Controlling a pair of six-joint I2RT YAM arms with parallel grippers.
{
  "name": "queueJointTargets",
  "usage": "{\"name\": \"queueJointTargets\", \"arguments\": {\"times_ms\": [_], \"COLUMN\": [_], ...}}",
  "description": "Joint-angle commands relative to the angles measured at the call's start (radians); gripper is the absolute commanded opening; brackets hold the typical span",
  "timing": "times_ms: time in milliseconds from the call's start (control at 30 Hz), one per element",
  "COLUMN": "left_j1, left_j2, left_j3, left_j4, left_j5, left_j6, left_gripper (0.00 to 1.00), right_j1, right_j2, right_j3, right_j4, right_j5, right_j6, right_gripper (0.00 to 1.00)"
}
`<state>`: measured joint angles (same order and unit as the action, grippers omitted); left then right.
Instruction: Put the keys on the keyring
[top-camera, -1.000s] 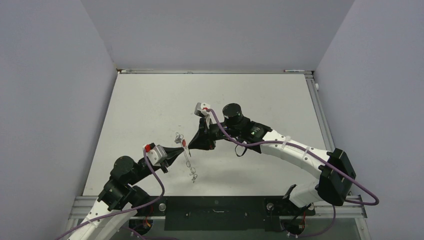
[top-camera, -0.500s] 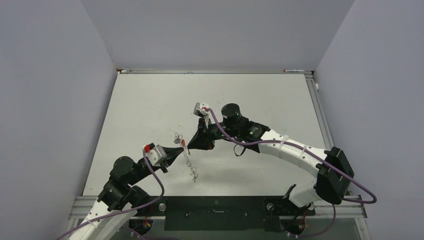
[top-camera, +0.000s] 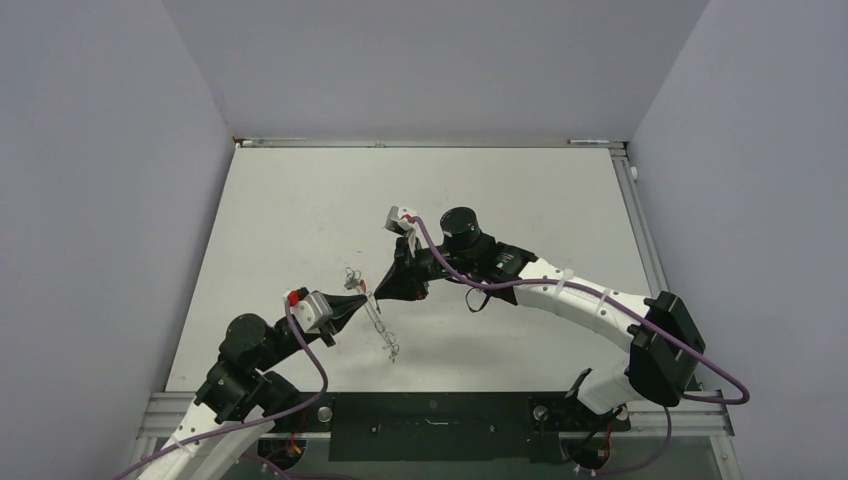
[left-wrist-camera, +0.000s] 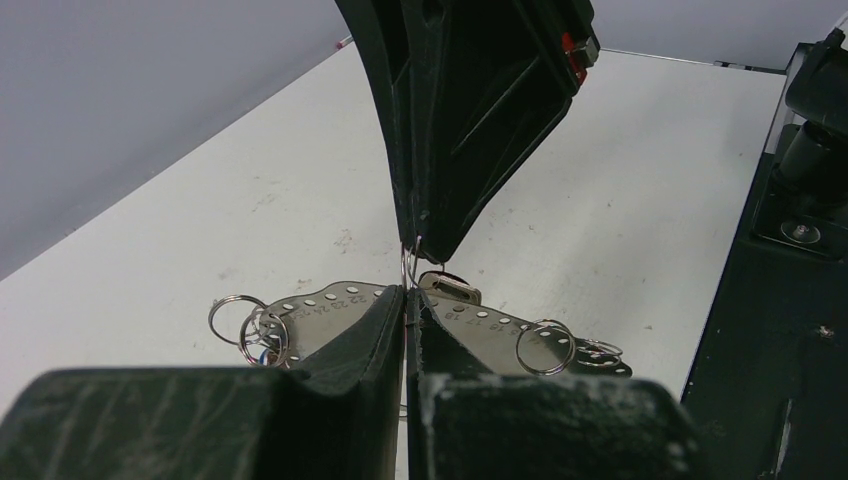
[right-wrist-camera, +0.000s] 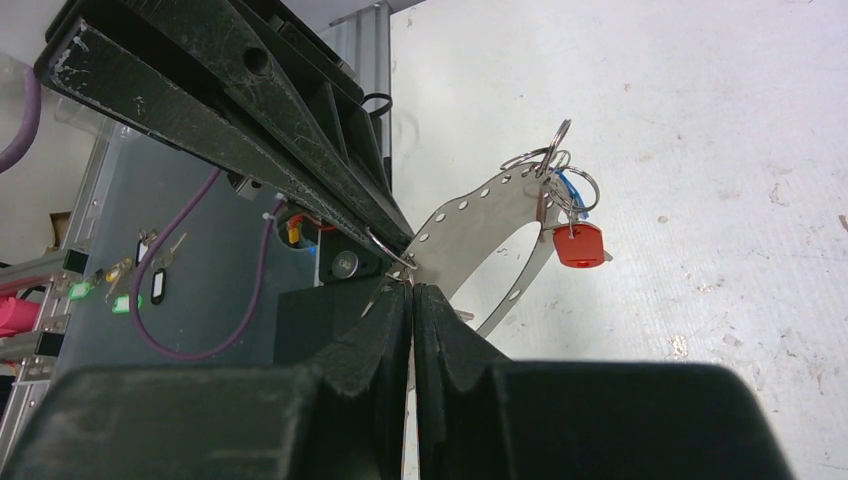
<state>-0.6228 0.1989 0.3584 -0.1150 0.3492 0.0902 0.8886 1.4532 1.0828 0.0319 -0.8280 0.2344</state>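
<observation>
The keyring (left-wrist-camera: 325, 305) is a silver band with numbered holes, bent into a loop (right-wrist-camera: 478, 218) and hanging between the arms (top-camera: 380, 325). Small split rings hang from it. A red key (right-wrist-camera: 579, 243) and a partly hidden blue key (right-wrist-camera: 574, 192) dangle at one end. My left gripper (left-wrist-camera: 405, 296) is shut on a thin small silver ring (left-wrist-camera: 407, 262). My right gripper (right-wrist-camera: 412, 288) meets it tip to tip, shut on the same small ring. A dark-headed key (left-wrist-camera: 450, 288) hangs just under the two tips. In the top view the left gripper (top-camera: 360, 298) and right gripper (top-camera: 378, 290) touch mid-table.
The white tabletop (top-camera: 300, 220) lies below, walled on three sides. A black rail (top-camera: 430, 425) with the arm bases runs along the near edge. The right arm's purple cable (top-camera: 450, 270) loops beside the wrists.
Both grippers have stayed shut and tip to tip. The right arm has edged slightly left, and the band's hanging lower end has swung a little.
</observation>
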Motion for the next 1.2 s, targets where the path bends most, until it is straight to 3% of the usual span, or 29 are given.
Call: {"name": "queueJointTargets", "arguments": {"times_ms": [0, 100, 267, 367, 533, 700, 967, 1167], "left_j1": [-0.002, -0.002, -0.001, -0.002, -0.002, 0.0, 0.009, 0.014], "left_j2": [-0.009, -0.009, -0.009, -0.01, -0.016, -0.036, -0.024, -0.022], "left_j3": [0.011, 0.011, 0.011, 0.011, 0.014, 0.014, 0.026, 0.012], "left_j4": [0.08, 0.081, 0.084, 0.085, 0.092, 0.1, 0.207, 0.354], "left_j5": [0.015, 0.016, 0.019, 0.02, 0.033, 0.048, 0.087, 0.1], "left_j6": [-0.002, -0.002, -0.001, -0.003, -0.009, -0.029, -0.083, -0.221], "left_gripper": [0.0, 0.0, 0.0, 0.0, 0.0, 0.0, 0.0, 0.0], "right_j1": [-0.007, -0.008, -0.008, -0.008, -0.007, -0.006, -0.002, 0.005], "right_j2": [-0.005, -0.003, -0.012, -0.025, -0.066, -0.136, -0.21, -0.234], "right_j3": [0.031, 0.031, 0.026, 0.023, -0.001, -0.069, -0.179, -0.214], "right_j4": [0.059, 0.056, 0.055, 0.053, 0.078, 0.206, 0.417, 0.56], "right_j5": [-0.028, -0.033, -0.033, -0.031, -0.021, -0.011, -0.058, -0.157], "right_j6": [0.0, 0.001, -0.006, -0.02, -0.05, -0.054, -0.11, -0.119], "right_gripper": [0.05, 0.09, 0.39, 0.48, 0.51, 0.51, 0.52, 0.51]}}
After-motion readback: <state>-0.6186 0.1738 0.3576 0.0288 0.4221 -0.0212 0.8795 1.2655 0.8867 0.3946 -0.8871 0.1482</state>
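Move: The black-headed key hangs on its small ring just under the right fingertips, about 2 cm below that hand's point and 1 cm left. From the left hand, which pinches the same ring, this key is some 2 cm to the right and 2 cm down. The perforated metal plate's middle lies about 3 cm back, 1 cm left and 4 cm below the right hand; the red key is roughly 2 cm ahead, 3 cm left and 3 cm below the right hand. The black-headed key's ring is let go by the right fingers, which open from nearly shut to about half wide while the hand stays almost in place. The right hand then rises about 5 cm, drawing slightly right and back off the ring, and tilts its fingertips upward some 25 degrees. The left fingers keep their pinch and lift the ring and plate about 4 cm, easing slightly back. ##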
